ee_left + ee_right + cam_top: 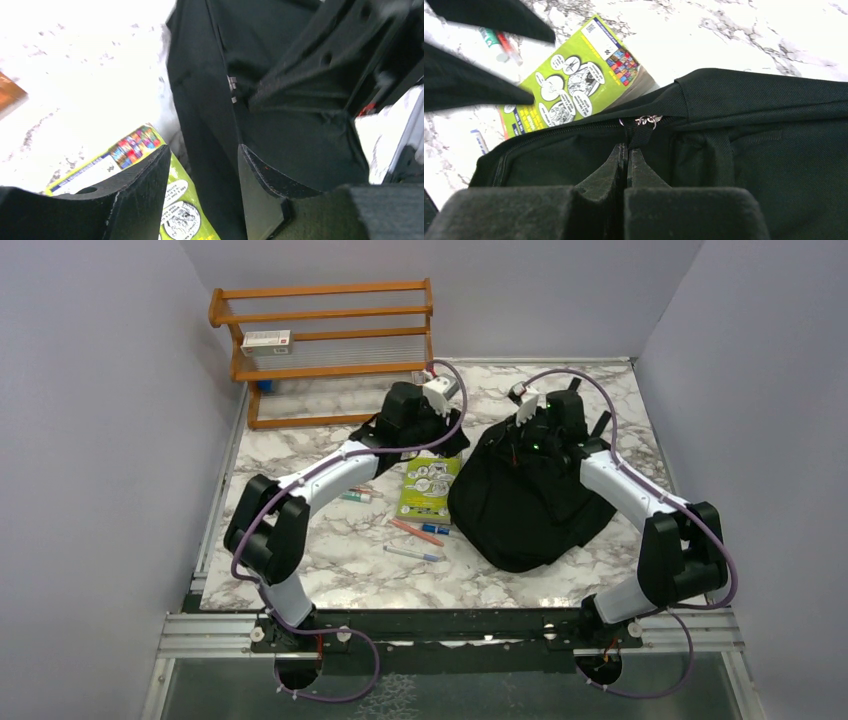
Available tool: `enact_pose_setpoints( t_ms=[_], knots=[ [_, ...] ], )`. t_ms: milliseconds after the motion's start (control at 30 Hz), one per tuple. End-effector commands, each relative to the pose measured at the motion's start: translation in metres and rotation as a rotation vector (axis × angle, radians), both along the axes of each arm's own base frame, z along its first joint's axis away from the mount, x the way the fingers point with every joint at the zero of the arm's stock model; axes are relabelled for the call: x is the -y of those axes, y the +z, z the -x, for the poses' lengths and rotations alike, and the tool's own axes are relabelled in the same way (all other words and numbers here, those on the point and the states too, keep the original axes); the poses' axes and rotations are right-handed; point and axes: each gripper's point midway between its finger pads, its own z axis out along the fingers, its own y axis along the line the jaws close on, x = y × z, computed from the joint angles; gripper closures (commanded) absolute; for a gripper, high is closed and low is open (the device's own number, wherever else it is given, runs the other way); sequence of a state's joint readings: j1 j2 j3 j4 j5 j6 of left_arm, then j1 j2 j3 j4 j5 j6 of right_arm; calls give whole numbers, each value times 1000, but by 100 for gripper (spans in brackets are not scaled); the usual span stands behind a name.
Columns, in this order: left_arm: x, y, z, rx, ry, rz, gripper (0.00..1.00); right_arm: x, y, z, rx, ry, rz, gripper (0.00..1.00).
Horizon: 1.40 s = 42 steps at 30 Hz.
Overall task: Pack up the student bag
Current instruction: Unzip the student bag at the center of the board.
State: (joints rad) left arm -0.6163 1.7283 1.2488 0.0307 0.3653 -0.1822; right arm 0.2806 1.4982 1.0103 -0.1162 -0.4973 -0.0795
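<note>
The student bag [525, 505], a large black soft backpack, lies on the marble table right of centre. My right gripper [629, 146] is shut on the black pull tab of the bag's zipper [647, 120], at the top edge of the bag [774, 150]. My left gripper [205, 170] stands open over the bag's left edge [200, 100], with black fabric below the gap and nothing gripped. Its fingers [474, 85] also show spread apart in the right wrist view. A green book [430, 485] lies flat just left of the bag, partly under my left fingers [145, 190].
Several pens [415, 530] and markers [358, 495] lie on the table left of the bag, near the green book [574, 85]. A wooden rack [330, 340] holding a small box [266, 340] stands at the back left. Grey walls enclose the table.
</note>
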Motion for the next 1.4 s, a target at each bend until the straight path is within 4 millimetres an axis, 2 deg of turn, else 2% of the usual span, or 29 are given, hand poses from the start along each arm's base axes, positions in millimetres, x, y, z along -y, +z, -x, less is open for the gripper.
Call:
enact_pose_setpoints(
  t_ms=[0,133,367,733,1233,1367],
  knots=[
    [-8,54,-10,30,1,184,46,-20,18,19,-1,110,-103,99],
    [-11,53,-14,5,1,200,46,-34,32,38,2,220,-192,99],
    [-4,37,-13,-90,4,222,46,-38,33,53,1,275,-231,99],
    [16,1,-11,-293,5,195,50,-33,25,57,41,258,-211,99],
    [48,-31,9,-390,-54,149,49,-29,18,64,19,256,-194,99],
    [54,-46,15,-417,-65,113,50,-29,19,64,19,255,-193,99]
  ],
)
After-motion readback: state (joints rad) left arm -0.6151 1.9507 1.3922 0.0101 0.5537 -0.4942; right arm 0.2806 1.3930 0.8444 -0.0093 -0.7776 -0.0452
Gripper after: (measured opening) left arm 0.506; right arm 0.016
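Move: The right hand already grips the pull tab, with the zipper slider about 2 cm ahead and 1 cm to the left of its fingertips, slightly lower. From the left hand that slider lies some 9 cm to the right, 4 cm ahead and 4 cm lower. From the left hand, the student bag's middle is about 15 cm right and 8 cm back, and the yellow-green book about 7 cm left and 5 cm back, both roughly 10 cm below. Keeping its pinch on the pull tab, the right hand draws it back about 6 cm and a little left, most of it early on, turning some 15 degrees, largely counter-clockwise. The half-open left hand first lifts about 4 cm and edges forward, then comes down some 8 cm, moving right and back to the bag's zip edge just beyond the slider, its wrist turning about 20 degrees, fingers staying open. ##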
